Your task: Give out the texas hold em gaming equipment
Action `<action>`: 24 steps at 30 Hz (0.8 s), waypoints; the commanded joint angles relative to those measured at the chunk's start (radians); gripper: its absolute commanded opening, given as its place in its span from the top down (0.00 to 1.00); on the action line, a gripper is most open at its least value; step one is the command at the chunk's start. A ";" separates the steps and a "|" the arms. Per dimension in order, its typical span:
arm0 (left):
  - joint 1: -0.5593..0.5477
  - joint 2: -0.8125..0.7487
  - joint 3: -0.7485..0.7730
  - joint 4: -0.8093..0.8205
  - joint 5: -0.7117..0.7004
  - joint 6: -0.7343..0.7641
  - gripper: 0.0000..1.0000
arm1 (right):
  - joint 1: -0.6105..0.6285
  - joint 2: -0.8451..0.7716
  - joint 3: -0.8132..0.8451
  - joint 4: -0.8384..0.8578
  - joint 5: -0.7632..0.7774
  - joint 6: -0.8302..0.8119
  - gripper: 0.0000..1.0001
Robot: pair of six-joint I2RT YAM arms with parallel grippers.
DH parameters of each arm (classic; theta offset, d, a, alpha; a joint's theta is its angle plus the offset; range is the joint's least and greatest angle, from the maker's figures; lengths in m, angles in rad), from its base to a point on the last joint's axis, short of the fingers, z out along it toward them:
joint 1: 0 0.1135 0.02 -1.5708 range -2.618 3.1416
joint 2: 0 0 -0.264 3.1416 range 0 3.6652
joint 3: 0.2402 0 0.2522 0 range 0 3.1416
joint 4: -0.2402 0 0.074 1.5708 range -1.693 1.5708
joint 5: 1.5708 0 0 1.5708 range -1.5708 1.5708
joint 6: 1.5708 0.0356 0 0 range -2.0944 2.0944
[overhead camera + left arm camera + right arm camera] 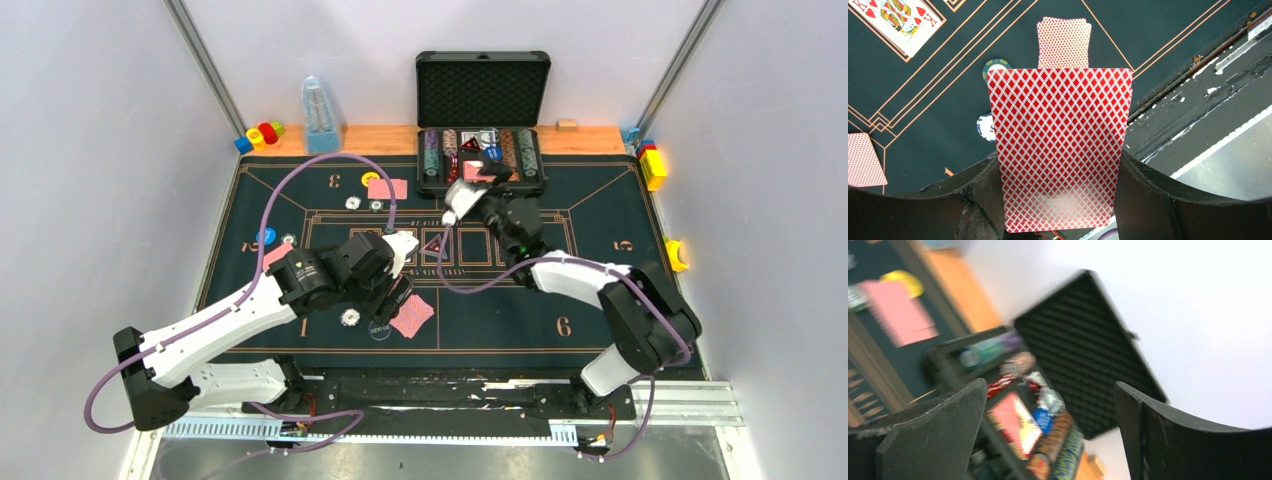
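My left gripper is shut on red-backed playing cards, gripped by the long edges; I cannot tell how many. Below it on the green mat lie a small pile of red-backed cards, a green-and-white chip, a blue-and-white chip and a face-up king. My right gripper hangs open and empty over the front of the black case, where chip rows and a blue disc show, blurred. A pink card and a yellow disc lie at seat 3.
A blue disc and a card sit at seat 2. A tall clear blue bottle and toy blocks stand on the wooden ledge. Yellow blocks sit at the right wall. A dark disc lies by the left gripper.
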 commanded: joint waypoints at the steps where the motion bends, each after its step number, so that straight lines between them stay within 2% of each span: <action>1: 0.002 -0.009 0.008 0.025 -0.004 0.006 1.00 | -0.096 -0.141 0.154 0.078 0.261 0.472 0.00; 5: 0.002 -0.015 0.009 0.028 0.000 0.008 1.00 | -0.184 -0.189 0.371 -0.550 0.165 1.036 0.04; 7: 0.002 -0.016 0.010 0.027 0.000 0.010 1.00 | -0.186 -0.185 0.395 -0.761 0.115 1.226 0.04; 8: 0.002 -0.016 0.011 0.025 0.000 0.010 1.00 | -0.182 -0.183 0.376 -0.798 0.052 1.281 0.02; 10: 0.002 -0.020 0.010 0.025 0.000 0.012 1.00 | -0.156 -0.156 0.325 -0.813 -0.015 1.346 0.00; 13: 0.003 -0.027 0.009 0.028 0.003 0.014 1.00 | -0.100 -0.045 0.329 -0.864 -0.007 1.385 0.00; 17: 0.002 -0.040 0.007 0.028 0.010 0.014 1.00 | -0.040 0.188 0.497 -1.071 0.052 1.423 0.00; 21: 0.002 -0.044 0.005 0.030 0.011 0.012 1.00 | 0.031 0.387 0.655 -1.170 0.208 1.398 0.00; 24: 0.002 -0.045 0.005 0.029 0.011 0.014 1.00 | 0.070 0.456 0.705 -1.180 0.233 1.387 0.01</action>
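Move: The triangular button lies about 8 cm left of the right hand, some 4 cm back and 23 cm below. The four of diamonds lies 8 cm to the left of that button, level with it; the case handle is roughly 6 cm ahead of the right hand and 4 cm to its right, 22 cm below. From the left hand, which still holds the deck, the button is some 21 cm ahead, 10 cm right and 20 cm down. Up first, about 15 cm with a swing to the right and a little forward, then the right hand turns back and plunges fast over 30 cm, drifting left and slightly back towards the triangular button. Along the way the wrist rolls and pitches some 90 degrees in all, tipping the level fingers steeply down; they stay wide open and touch nothing. ##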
